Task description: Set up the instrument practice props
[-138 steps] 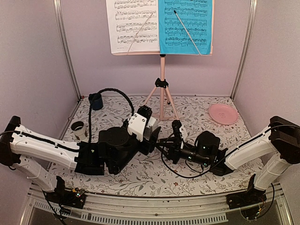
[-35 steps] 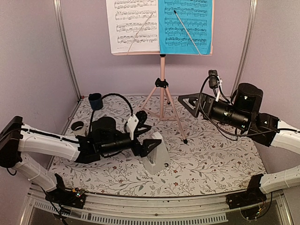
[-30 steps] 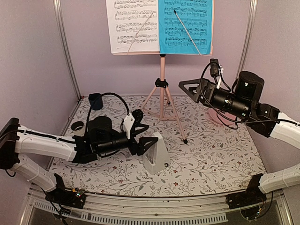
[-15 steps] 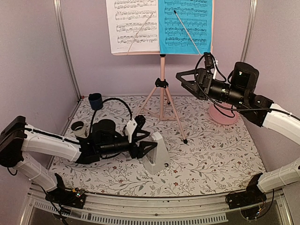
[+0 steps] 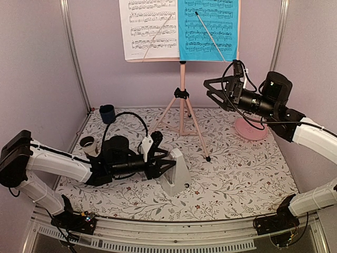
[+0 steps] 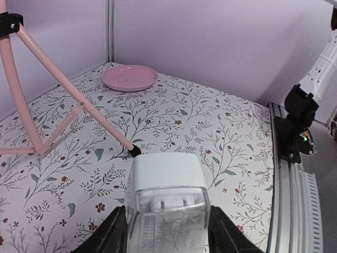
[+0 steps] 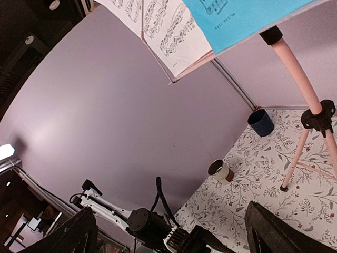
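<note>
The pink music stand [image 5: 182, 79] rises at the back, with the white sheet [image 5: 147, 29] and the blue sheet [image 5: 208, 29] on its desk. The white metronome [image 5: 176, 171] stands upright on the floral table. My left gripper [image 5: 164, 162] reaches it from the left; in the left wrist view the metronome [image 6: 166, 195] fills the gap and both fingers press its sides. My right gripper [image 5: 210, 88] hangs open in the air, right of the stand's pole and below the blue sheet [image 7: 237, 16], holding nothing. The right wrist view also shows the white sheet [image 7: 168, 31] and the pole [image 7: 297, 74].
A dark blue cup [image 5: 107, 113] sits at the back left, a white cup [image 5: 88, 144] by the left wall. A pink plate [image 5: 250, 128] lies at the back right, partly behind my right arm. The stand's tripod leg [image 6: 79, 100] ends just beyond the metronome.
My left gripper's fingers have closed in on the metronome, which has been lowered onto the table. The right gripper has risen and turned toward the stand's desk, and has opened wide.
</note>
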`<action>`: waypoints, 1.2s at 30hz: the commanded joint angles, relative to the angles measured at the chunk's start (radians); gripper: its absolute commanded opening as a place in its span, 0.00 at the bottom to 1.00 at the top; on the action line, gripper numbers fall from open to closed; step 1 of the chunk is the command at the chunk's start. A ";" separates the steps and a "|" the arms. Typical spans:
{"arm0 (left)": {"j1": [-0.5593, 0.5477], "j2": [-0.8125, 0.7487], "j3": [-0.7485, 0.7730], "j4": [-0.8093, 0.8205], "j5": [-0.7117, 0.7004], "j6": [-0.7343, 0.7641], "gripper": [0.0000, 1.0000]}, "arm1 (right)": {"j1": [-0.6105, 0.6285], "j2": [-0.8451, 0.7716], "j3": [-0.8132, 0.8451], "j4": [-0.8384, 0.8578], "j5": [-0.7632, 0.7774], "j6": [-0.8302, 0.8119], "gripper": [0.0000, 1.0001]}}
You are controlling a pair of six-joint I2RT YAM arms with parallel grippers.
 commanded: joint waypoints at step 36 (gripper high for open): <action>-0.024 0.034 0.045 0.062 -0.027 0.050 0.57 | 0.120 0.385 -0.178 0.052 -0.274 -0.081 0.67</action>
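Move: The white metronome stands at the left fingers, its middle about 3 cm right of that hand, 1 cm back and 5 cm below. From the open right hand it lies some 10 cm left, 5 cm back and 27 cm below. The music stand's nearest foot is about 8 cm ahead, 4 cm right and 38 cm below the right hand; the stand's column is 25 cm ahead, 8 cm left and 27 cm lower. Right hand drops 23 cm, drifting 8 cm left to the metronome's top, partly closing; left keeps straddling it. ##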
